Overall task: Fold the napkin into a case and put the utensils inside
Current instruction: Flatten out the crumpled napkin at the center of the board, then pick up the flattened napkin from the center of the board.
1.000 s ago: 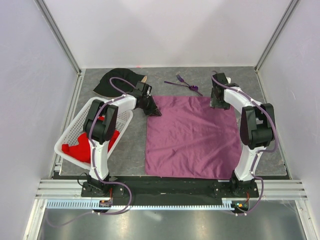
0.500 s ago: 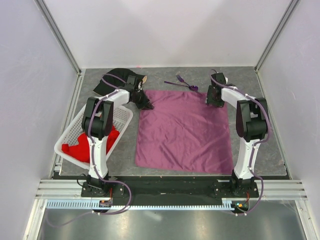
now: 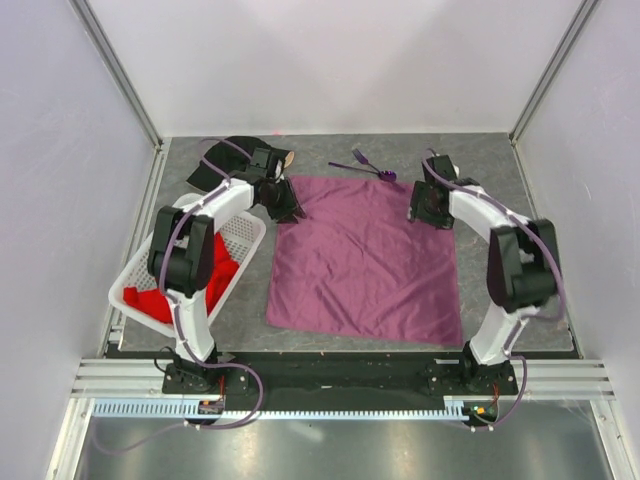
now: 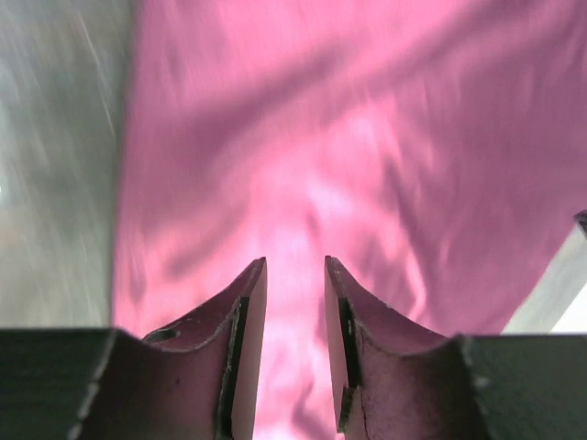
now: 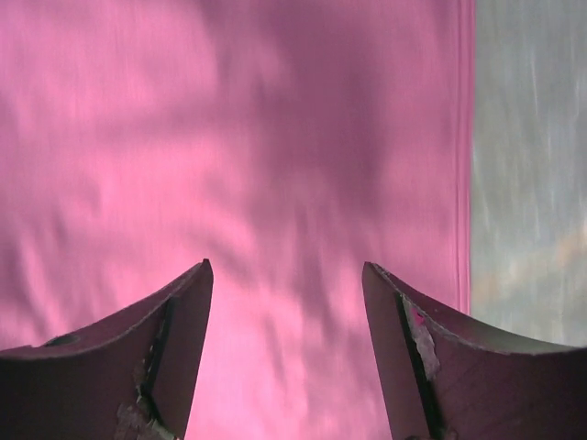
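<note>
The plum-purple napkin (image 3: 365, 262) lies spread flat in the middle of the table, slightly skewed. My left gripper (image 3: 289, 210) hovers over its far left corner, and in the left wrist view the gripper (image 4: 294, 268) is open by a narrow gap with only napkin (image 4: 367, 137) below. My right gripper (image 3: 424, 212) is over the far right corner. In the right wrist view it (image 5: 286, 268) stands wide open above the napkin (image 5: 229, 137), whose right edge runs beside it. The purple utensils (image 3: 366, 165) lie on the table just beyond the napkin's far edge.
A white lattice basket (image 3: 243, 232) holding a red cloth (image 3: 145, 300) sits at the left, under my left arm. A black cap (image 3: 222, 160) lies at the far left corner. Grey table (image 5: 532, 183) shows right of the napkin. Walls enclose the table.
The napkin has slid left and now lies flat. Both grippers have opened and let go of its far corners; the right one has drawn back slightly.
</note>
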Available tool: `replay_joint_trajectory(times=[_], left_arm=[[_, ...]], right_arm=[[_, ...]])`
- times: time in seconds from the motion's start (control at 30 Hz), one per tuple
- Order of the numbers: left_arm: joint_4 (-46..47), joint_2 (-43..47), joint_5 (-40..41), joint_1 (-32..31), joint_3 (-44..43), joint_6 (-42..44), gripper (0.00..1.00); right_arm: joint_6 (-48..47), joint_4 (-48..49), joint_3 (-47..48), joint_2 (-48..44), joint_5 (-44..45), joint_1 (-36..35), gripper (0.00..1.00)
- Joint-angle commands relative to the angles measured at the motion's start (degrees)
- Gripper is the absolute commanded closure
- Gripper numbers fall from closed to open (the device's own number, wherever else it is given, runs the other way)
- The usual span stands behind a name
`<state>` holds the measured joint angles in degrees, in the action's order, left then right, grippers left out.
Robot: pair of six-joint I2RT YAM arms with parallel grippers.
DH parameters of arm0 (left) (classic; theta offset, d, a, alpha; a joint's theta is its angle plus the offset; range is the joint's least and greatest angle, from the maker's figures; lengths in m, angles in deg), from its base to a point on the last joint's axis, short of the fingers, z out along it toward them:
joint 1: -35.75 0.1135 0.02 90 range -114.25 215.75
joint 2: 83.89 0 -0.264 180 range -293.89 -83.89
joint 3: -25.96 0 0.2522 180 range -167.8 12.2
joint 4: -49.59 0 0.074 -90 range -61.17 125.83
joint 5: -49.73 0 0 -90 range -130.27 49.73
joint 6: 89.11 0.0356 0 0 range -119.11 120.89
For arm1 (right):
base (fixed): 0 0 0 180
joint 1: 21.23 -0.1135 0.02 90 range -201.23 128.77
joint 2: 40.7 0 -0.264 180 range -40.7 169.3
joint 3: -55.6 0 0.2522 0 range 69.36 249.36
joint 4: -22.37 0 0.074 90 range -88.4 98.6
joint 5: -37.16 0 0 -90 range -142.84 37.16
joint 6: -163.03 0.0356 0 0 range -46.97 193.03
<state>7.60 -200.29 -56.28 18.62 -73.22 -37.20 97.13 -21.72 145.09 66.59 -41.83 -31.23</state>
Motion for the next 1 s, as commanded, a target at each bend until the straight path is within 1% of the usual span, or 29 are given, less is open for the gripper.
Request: replay_joint_trajectory(times=[0.0, 0.03, 0.07, 0.1, 0.13, 0.17, 0.2, 0.23, 0.27, 0.3, 0.37, 0.4, 0.43, 0.47, 0.5, 0.57, 0.6, 0.67, 0.7, 0.73, 0.77, 0.8, 0.87, 0.93, 0.97], left_arm=[[-0.5, 12.0, 0.9, -7.5, 9.5, 4.5, 0.61], [-0.5, 15.0, 1.8, -8.9, 11.6, 4.6, 0.61], [-0.3, 16.9, 2.3, -10.3, 13.7, 4.3, 0.61], [-0.1, 18.6, 2.9, -13.3, 17.6, 3.9, 0.62], [0.1, 20.5, 6.1, -14.9, 19.5, 3.5, 0.62], [0.2, 25.1, 8.5, -16.6, 21.2, 3.4, 0.62], [0.6, 27.5, 11.1, -20.0, 24.6, 2.5, 0.62], [1.4, 30.4, 15.7, -21.6, 26.3, 2.1, 0.61], [2.5, 35.1, 16.7, -22.9, 28.1, 1.7, 0.6], [3.7, 37.3, 17.1, -24.0, 31.0, 1.0, 0.59], [4.7, 41.3, 16.2, -24.1, 32.6, 0.2, 0.6], [4.1, 42.5, 14.0, -24.1, 33.3, 0.0, 0.6], [2.8, 43.7, 13.6, -24.1, 33.7, -0.2, 0.6], [2.7, 47.3, 13.1, -24.1, 35.5, -0.5, 0.6], [2.4, 49.1, 12.7, -24.1, 36.5, -1.4, 0.6], [1.0, 53.3, 13.5, -24.1, 40.1, -3.0, 0.59], [0.4, 56.8, 14.9, -24.1, 41.1, -4.6, 0.58], [-1.7, 58.9, 15.7, -24.1, 43.5, -7.7, 0.57], [-3.1, 59.5, 18.6, -24.1, 43.8, -8.7, 0.57], [-4.5, 59.1, 19.8, -24.1, 43.9, -9.5, 0.6], [-9.1, 58.2, 21.2, -24.1, 43.0, -11.0, 0.62], [-11.0, 56.5, 23.2, -24.1, 42.5, -11.5, 0.64], [-13.6, 55.1, 23.5, -24.1, 42.4, -12.2, 0.64], [-14.1, 55.0, 23.2, -24.1, 44.6, -13.9, 0.64], [-14.2, 55.4, 23.4, -24.1, 45.8, -16.3, 0.64]], right_arm=[[5.3, -0.8, -12.7, -13.3, -6.2, -1.3, 0.26], [6.4, -0.5, -18.1, -15.3, -5.9, -1.9, 0.26], [8.9, -0.2, -20.8, -19.3, -5.6, -2.6, 0.25], [10.0, 1.1, -23.4, -21.0, -5.8, -3.8, 0.26], [11.0, 2.2, -28.6, -22.6, -6.3, -4.1, 0.26], [12.1, 3.6, -31.0, -24.7, -6.9, -4.3, 0.26], [12.2, 5.1, -32.8, -24.9, -7.1, -4.3, 0.26], [12.0, 4.9, -34.1, -24.6, -6.1, -4.3, 0.27], [11.2, 4.3, -33.8, -23.3, -5.1, -4.2, 0.28], [11.1, 3.4, -33.5, -22.7, -3.7, -4.2, 0.29], [11.0, 3.9, -32.8, -21.8, -1.3, -4.1, 0.3], [10.4, 4.7, -32.7, -21.5, -0.9, -3.8, 0.3], [10.4, 5.0, -32.5, -21.1, 0.1, -3.9, 0.31], [10.1, 5.4, -32.3, -20.0, 0.2, -3.8, 0.3], [9.5, 5.6, -31.3, -19.3, 0.2, -3.7, 0.31], [8.8, 5.7, -29.8, -16.4, 0.1, -3.6, 0.31], [8.2, 6.1, -27.8, -15.4, 0.5, -3.6, 0.31], [7.3, 4.6, -25.5, -13.1, 1.0, -3.6, 0.3], [6.9, 3.4, -23.1, -12.6, 1.3, -3.5, 0.29], [7.1, 2.0, -22.3, -13.1, 1.7, -3.7, 0.28], [7.3, -0.2, -21.9, -14.0, 2.2, -3.7, 0.27], [7.4, -0.9, -22.2, -15.3, 2.2, -3.7, 0.26], [8.2, -3.2, -23.0, -20.0, 1.8, -3.5, 0.24], [9.2, -5.4, -23.8, -25.1, 1.5, -3.6, 0.21], [9.7, -7.4, -24.1, -26.8, 1.4, -3.4, 0.2]])
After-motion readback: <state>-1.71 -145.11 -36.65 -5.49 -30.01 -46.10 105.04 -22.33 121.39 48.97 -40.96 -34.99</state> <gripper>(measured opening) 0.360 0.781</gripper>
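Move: The napkin's near-left corner lies about 31 cm back and 6 cm to the left of the left hand, 4 cm below it; the basket is some 12 cm back and 24 cm left of that hand, about level. From the right hand the napkin's near-right corner lies about 36 cm back, 3 cm right and 3 cm below, and the utensils some 15 cm ahead and 13 cm left, as far below. Both open hands sweep back, left about 25 cm towards the near-left corner, right 15 sinking, then 4 forward. ##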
